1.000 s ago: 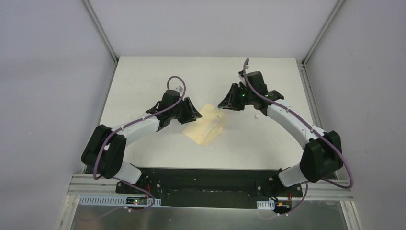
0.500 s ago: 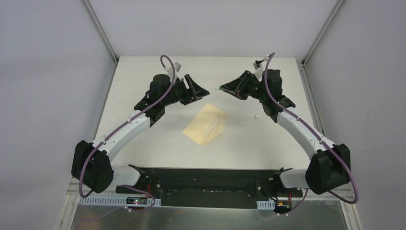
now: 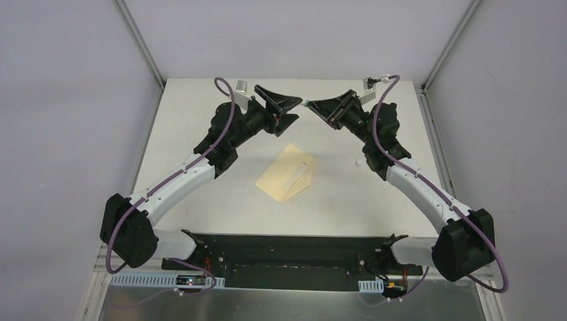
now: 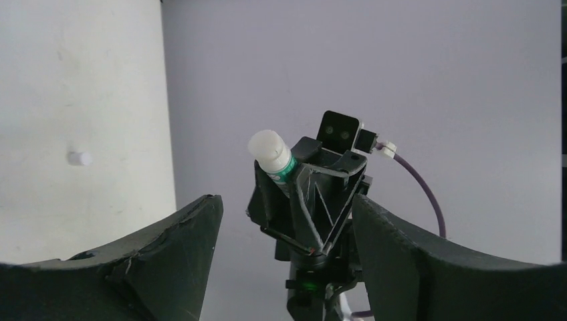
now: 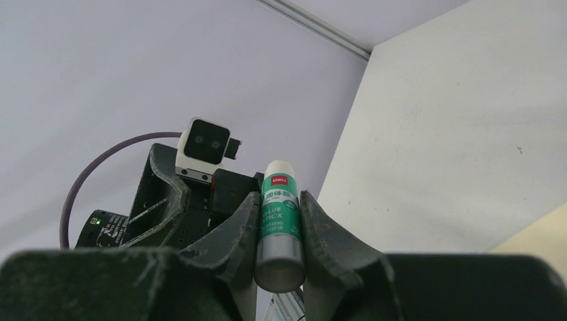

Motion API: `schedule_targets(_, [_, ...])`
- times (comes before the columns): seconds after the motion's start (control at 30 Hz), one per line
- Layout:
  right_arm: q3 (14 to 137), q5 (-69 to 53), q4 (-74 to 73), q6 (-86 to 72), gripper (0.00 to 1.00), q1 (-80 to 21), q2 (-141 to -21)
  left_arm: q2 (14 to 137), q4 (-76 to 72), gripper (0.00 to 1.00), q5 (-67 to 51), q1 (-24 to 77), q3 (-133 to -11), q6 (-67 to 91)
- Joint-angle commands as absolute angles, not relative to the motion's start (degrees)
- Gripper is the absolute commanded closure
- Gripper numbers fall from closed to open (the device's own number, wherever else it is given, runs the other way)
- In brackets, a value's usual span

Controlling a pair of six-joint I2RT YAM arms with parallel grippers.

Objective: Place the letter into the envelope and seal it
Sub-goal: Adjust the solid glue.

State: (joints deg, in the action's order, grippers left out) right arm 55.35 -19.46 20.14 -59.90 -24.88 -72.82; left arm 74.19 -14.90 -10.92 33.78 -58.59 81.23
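Observation:
The yellow-tan envelope [image 3: 286,172] lies flat on the white table [image 3: 200,107] between the arms, with a pale strip across it. Its corner shows in the right wrist view as the envelope [image 5: 543,235]. No separate letter is in view. Both grippers hang high over the back of the table, facing each other. My right gripper [image 3: 319,105] is shut on a white-green glue stick [image 5: 279,214], whose white end points at the left gripper. My left gripper [image 3: 291,111] is open and holds nothing. From the left wrist, the glue stick [image 4: 273,155] sits beyond the left gripper [image 4: 287,231].
A small white piece [image 3: 359,162] lies on the table right of the envelope, also seen as the white piece [image 4: 79,158]. Grey walls and metal frame posts [image 3: 140,43] enclose the table's back and sides.
Both arms lifted off the envelope and swung up toward the back until the grippers face each other. The left jaws spread wider; the right kept hold of the glue stick.

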Motion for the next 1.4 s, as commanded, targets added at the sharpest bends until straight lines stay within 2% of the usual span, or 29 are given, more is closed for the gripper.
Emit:
schedule_targets(0.0, [56.89,-15.63,27.09,-58.79,1.00,-26.56,-70.63,76.28,-21.19,0.27,-6.54,35.69,-61.71,87.31])
schedule_targets(0.1, [56.88,-15.30,28.33,-58.60,1.00,-27.42,-70.80,77.17,-22.74,0.28,-5.68,35.68,-62.13,88.47])
schedule_targets(0.53, [56.45,-10.89,29.77,-55.77,1.00,-31.29,-70.53,79.31,-25.39,0.49,-3.19,35.68,-63.49,90.63])
schedule_targets(0.97, [56.57,-5.15,27.09,-51.06,1.00,-34.41,-70.19,79.49,-25.78,0.65,-3.38,35.69,-63.28,91.05])
schedule_targets(1.23, [56.76,-3.58,25.72,-49.12,1.00,-35.41,-70.04,79.69,-25.78,0.81,-3.48,35.69,-63.58,91.10])
schedule_targets(1.37, [56.91,-3.34,24.78,-48.57,0.92,-35.68,-70.22,79.64,-25.58,0.87,-3.34,35.62,-63.60,90.92])
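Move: The glue stick is already held in the right pads, its middle about 1 cm ahead and 1 cm left of that hand. From the open left gripper that middle is some 6 cm right, 3 cm ahead and a touch lower, white end towards you; the left gripper is about 7 cm left and 2 cm back of the right hand. The envelope lies about 32 cm below the left gripper, 3 cm left and 1 cm back; the loose white cap about 33 cm below, 24 cm right and 4 cm ahead. Bring the left gripper about 2.5 cm forward, a little up and right, so its fingers straddle the glue stick's white end, and shut them from wide open until they pinch it. Meanwhile keep the right grip and carry the stick some 2.5 cm left and as much up, easing slightly back and tipping its fingers up about 10 degrees, to feed that end between the left pads. ##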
